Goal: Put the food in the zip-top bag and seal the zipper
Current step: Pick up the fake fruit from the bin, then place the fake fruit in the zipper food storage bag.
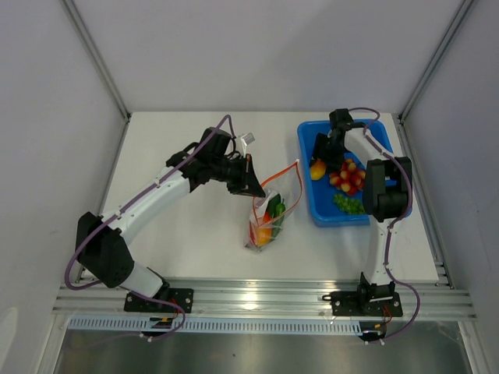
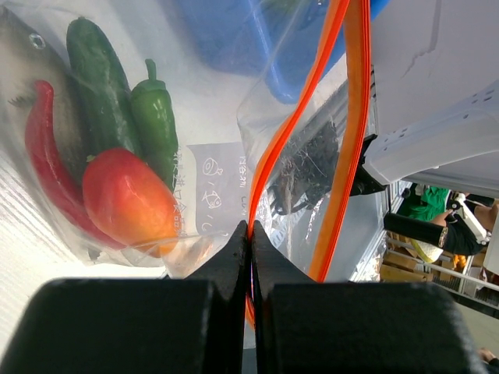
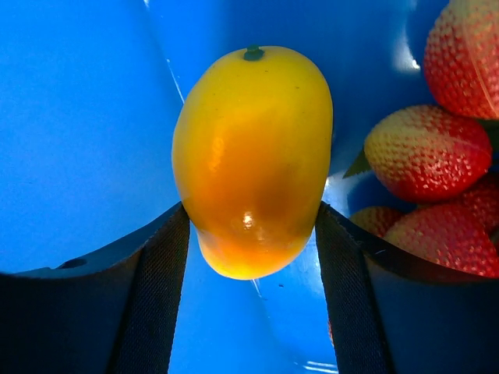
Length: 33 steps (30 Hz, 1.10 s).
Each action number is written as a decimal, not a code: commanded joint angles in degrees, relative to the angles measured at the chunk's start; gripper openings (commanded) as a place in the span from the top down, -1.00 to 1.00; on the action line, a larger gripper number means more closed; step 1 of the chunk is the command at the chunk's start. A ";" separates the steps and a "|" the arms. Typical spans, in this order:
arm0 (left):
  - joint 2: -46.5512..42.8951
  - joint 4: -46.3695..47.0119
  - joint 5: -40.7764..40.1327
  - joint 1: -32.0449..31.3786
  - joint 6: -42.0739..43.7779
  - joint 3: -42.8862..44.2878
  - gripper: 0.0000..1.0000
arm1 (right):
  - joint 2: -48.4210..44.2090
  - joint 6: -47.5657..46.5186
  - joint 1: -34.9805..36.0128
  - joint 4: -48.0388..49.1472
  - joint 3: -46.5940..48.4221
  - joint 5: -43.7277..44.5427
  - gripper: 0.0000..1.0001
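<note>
The clear zip-top bag (image 1: 269, 212) lies on the table's middle, its mouth lifted toward the left arm. My left gripper (image 1: 251, 183) (image 2: 250, 234) is shut on the orange-red zipper (image 2: 351, 117) at the mouth edge. Inside the bag are a cucumber (image 2: 97, 74), a green chilli (image 2: 156, 117), a red pepper (image 2: 43, 156), an orange-red fruit (image 2: 129, 199) and part of a grey fish (image 2: 15, 62). In the blue tub, my right gripper (image 1: 323, 156) (image 3: 251, 234) has both pads against a yellow-orange mango (image 3: 253, 156) (image 1: 316, 169).
The blue tub (image 1: 308, 187) stands at the right, holding red-yellow strawberries (image 1: 348, 178) (image 3: 425, 152) and green grapes (image 1: 348, 204). White walls and metal rails bound the table on three sides.
</note>
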 commanded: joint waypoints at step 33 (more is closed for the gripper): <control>-0.94 3.06 2.68 0.87 1.08 -1.18 0.99 | -37.77 -0.97 12.72 -21.31 0.26 -25.39 0.84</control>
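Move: The mango already sits between my right fingers, its middle about 1 cm ahead of the pads and 1 cm below. The strawberry cluster is some 11 cm to the right and 4 cm back, the grapes roughly 13 cm right and 14 cm back, both about 1 cm below my hand. The open bag mouth lies about 17 cm left, 21 cm back and 14 cm higher. From my left hand, the mango is around 22 cm ahead, 23 cm right and 17 cm below. With my right fingers already on the mango's two sides, I firm up the grip and linger briefly, then lift it fast out of the bin, about 23 cm up, swinging it some 15 cm back and 9 cm left towards the bag mouth while the wrist turns roughly 20 degrees counter-clockwise and the fingertips swing forward. My left hand stays put, still pinching the bag's rim. ##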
